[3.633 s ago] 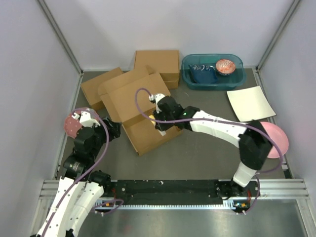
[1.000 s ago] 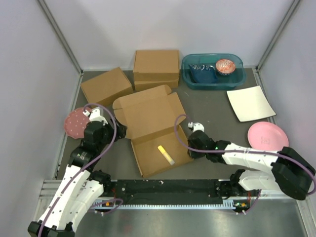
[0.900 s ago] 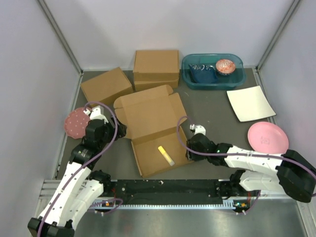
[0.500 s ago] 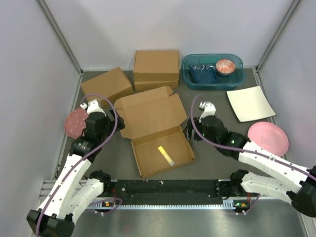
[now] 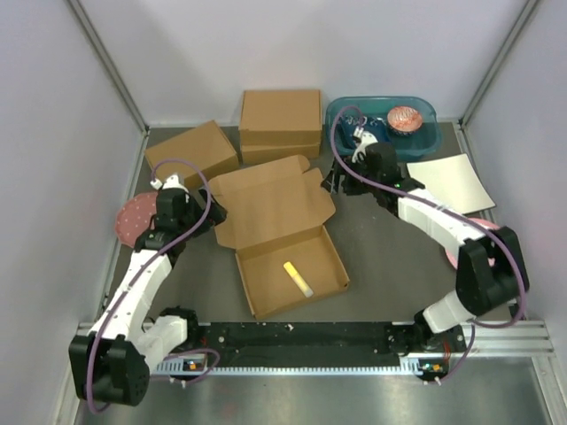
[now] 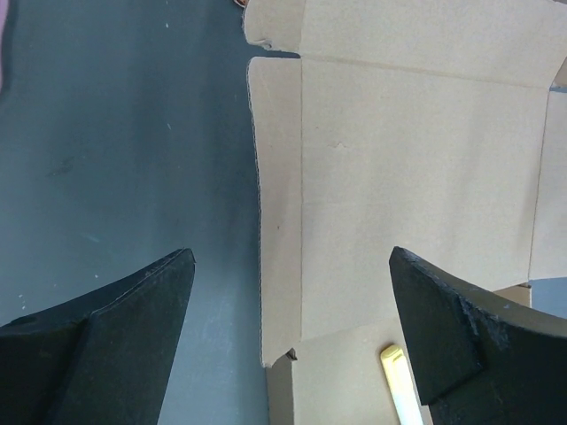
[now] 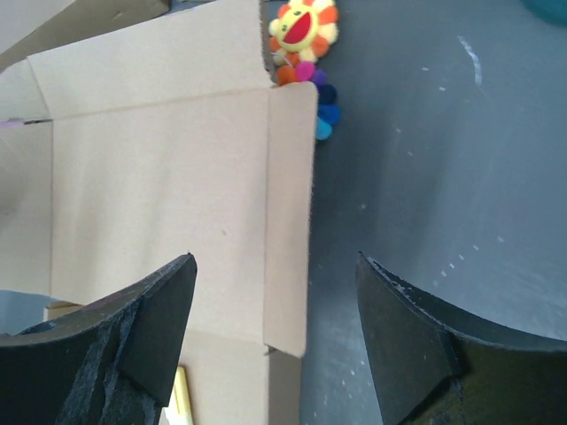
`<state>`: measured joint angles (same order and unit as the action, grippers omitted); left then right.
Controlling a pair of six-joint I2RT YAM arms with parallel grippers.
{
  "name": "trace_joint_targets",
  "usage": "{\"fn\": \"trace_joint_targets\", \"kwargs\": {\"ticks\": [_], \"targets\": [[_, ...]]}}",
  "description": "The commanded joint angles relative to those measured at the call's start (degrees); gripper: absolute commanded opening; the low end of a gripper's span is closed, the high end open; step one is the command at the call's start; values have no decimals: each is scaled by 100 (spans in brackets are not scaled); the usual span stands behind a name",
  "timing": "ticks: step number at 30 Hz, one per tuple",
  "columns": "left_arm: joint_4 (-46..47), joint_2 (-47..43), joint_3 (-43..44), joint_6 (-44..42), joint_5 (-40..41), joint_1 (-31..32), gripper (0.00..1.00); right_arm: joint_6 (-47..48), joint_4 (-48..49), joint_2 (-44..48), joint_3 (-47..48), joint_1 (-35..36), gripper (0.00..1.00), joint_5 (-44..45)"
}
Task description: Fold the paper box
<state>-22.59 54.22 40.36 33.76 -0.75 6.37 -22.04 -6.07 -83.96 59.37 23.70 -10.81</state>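
Observation:
The paper box [image 5: 266,199] lies open in the middle of the table, its lid flat toward the back and its shallow tray [image 5: 257,301] toward the front. A yellow stick [image 5: 298,278] lies in the tray. My left gripper [image 5: 206,218] is open and empty above the lid's left side flap [image 6: 279,221], which shows between its fingers. My right gripper [image 5: 335,181] is open and empty above the lid's right side flap [image 7: 288,204]. Neither gripper touches the cardboard.
A smaller angled brown box [image 5: 190,152] and a taller brown box [image 5: 281,119] stand behind the lid. A teal bin [image 5: 423,142], a white plate [image 5: 447,181], a pink plate [image 5: 133,217] at left. A flower plush [image 7: 306,31] lies by the lid's far right corner.
The right arm has swung from the tray's front right up to the lid's right edge. The left arm has reached farther back to the lid's left edge. The box has not moved in the last second.

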Motion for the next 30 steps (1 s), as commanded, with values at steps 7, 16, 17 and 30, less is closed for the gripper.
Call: {"fn": "trace_joint_targets", "kwargs": {"ticks": [7,16,17,30], "targets": [[475,765,262,-115,-883,-224,95,481,62,-1324,1278,-41,72,-336],[308,1547,534,-220,-1312,-224,81,587,-158,-2132,1656,-33,61,-712],[308,1592,552,-229,-1418,-224,78,578,-149,-2168,1665,-41,58,-747],[1546,1662,614,-194,-2288,-189,21,429,562,-1009,604,-41,12,-607]]}}
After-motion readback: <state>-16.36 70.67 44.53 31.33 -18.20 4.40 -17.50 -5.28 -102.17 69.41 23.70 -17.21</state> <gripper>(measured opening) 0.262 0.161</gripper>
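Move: The left side flap of the open lid lies some 4 cm ahead of my left hand, 1 cm to its right and 6 cm below. From my right hand the lid's right side flap is about 4 cm ahead, 3 cm left and 7 cm down. The yellow stick in the tray lies roughly 13 cm back and 7 cm left of that hand, the flower toy 13 cm ahead and 7 cm left. The dotted plate sits about 11 cm ahead and 21 cm left of my left hand. I take the lid by both sides at once. My open right hand drops about 7 cm while reaching forward and left to the right flap; my left sinks and slides right, edging forward, turning clockwise some 10 degrees. Near the bottom both sets of fingers close and pinch the flap edges, then rise slightly, a centimetre or two. ##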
